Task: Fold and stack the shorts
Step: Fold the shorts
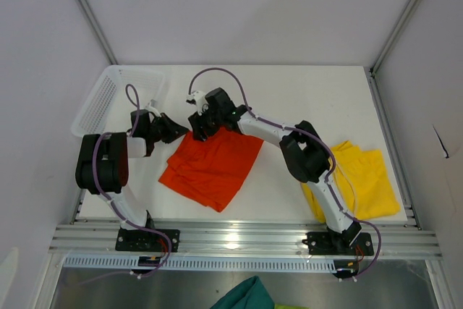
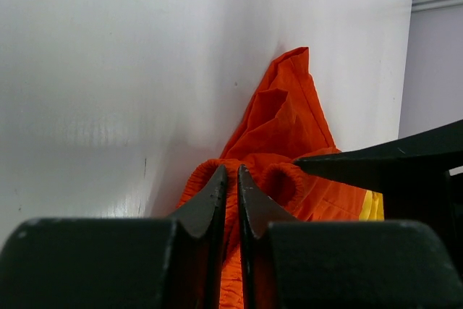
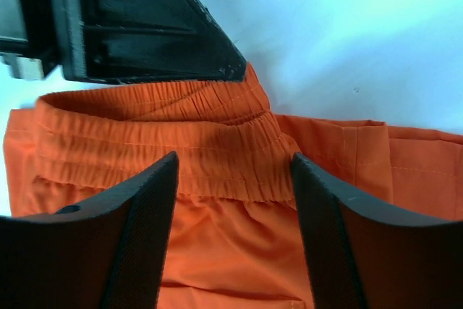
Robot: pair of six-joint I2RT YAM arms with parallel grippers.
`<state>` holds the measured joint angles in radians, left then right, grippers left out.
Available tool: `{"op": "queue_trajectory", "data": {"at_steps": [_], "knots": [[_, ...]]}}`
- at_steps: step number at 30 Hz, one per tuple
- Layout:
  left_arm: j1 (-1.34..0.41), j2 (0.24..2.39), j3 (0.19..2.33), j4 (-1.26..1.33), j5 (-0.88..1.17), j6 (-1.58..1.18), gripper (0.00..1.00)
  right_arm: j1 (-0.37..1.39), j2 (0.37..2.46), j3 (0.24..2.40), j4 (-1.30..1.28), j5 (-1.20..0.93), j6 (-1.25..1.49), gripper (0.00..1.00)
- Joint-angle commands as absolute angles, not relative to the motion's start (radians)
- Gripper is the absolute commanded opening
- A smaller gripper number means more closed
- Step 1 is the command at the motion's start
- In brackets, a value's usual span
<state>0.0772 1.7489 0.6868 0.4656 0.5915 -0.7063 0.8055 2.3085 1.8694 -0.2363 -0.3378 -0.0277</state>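
The orange-red shorts (image 1: 213, 168) lie crumpled in the middle of the table, with the elastic waistband at their far left corner. My left gripper (image 1: 179, 132) is at that corner. In the left wrist view it (image 2: 231, 176) is shut on a fold of the orange shorts (image 2: 282, 117). My right gripper (image 1: 200, 128) hangs just beside it. Its jaws (image 3: 235, 168) stand open astride the gathered waistband (image 3: 217, 150), with fabric between the fingers but not pinched. The yellow shorts (image 1: 362, 179) lie spread out at the right, partly behind the right arm.
A white mesh basket (image 1: 108, 95) stands at the table's far left corner, close behind the left arm. A teal-green cloth (image 1: 242, 296) lies below the front rail. The two grippers nearly touch; the left one's finger (image 3: 145, 27) fills the right wrist view's upper left.
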Motion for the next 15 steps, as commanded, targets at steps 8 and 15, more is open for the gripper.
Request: {"op": "queue_trajectory", "data": {"at_steps": [8,15], "knots": [[0.080,1.767,0.726,0.491,0.627,-0.678,0.10,0.813,2.321,1.908,-0.232,-0.380,-0.100,0.18],[0.078,1.766,0.726,0.491,0.629,-0.676,0.08,0.847,2.316,1.902,-0.233,-0.436,-0.133,0.00]]}}
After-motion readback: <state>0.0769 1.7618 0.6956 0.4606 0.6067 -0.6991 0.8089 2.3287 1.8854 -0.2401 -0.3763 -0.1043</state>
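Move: The shorts' waistband lies between and just past the right hand's open fingertips, about 1 cm to its left and 1 cm below. The left gripper's closed tips, already on the waistband's end, are some 4 cm left and 1 cm ahead. The body of the shorts spreads about 12 cm back and 5 cm right, 2 cm lower; from the left hand, the pinch spot is roughly 3 cm right and 1 cm back. The right hand all but stays over the waistband, settling about half a centimetre down, while its fingers close from roughly two-thirds open to shut and pinch the waistband's gathered edge next to the left gripper. As they shut it eases about 1 cm back and slightly left, turning some 5 degrees counter-clockwise, while the left hand stays in place with its fingers nearly shut and keeps its hold on the waistband's end. ##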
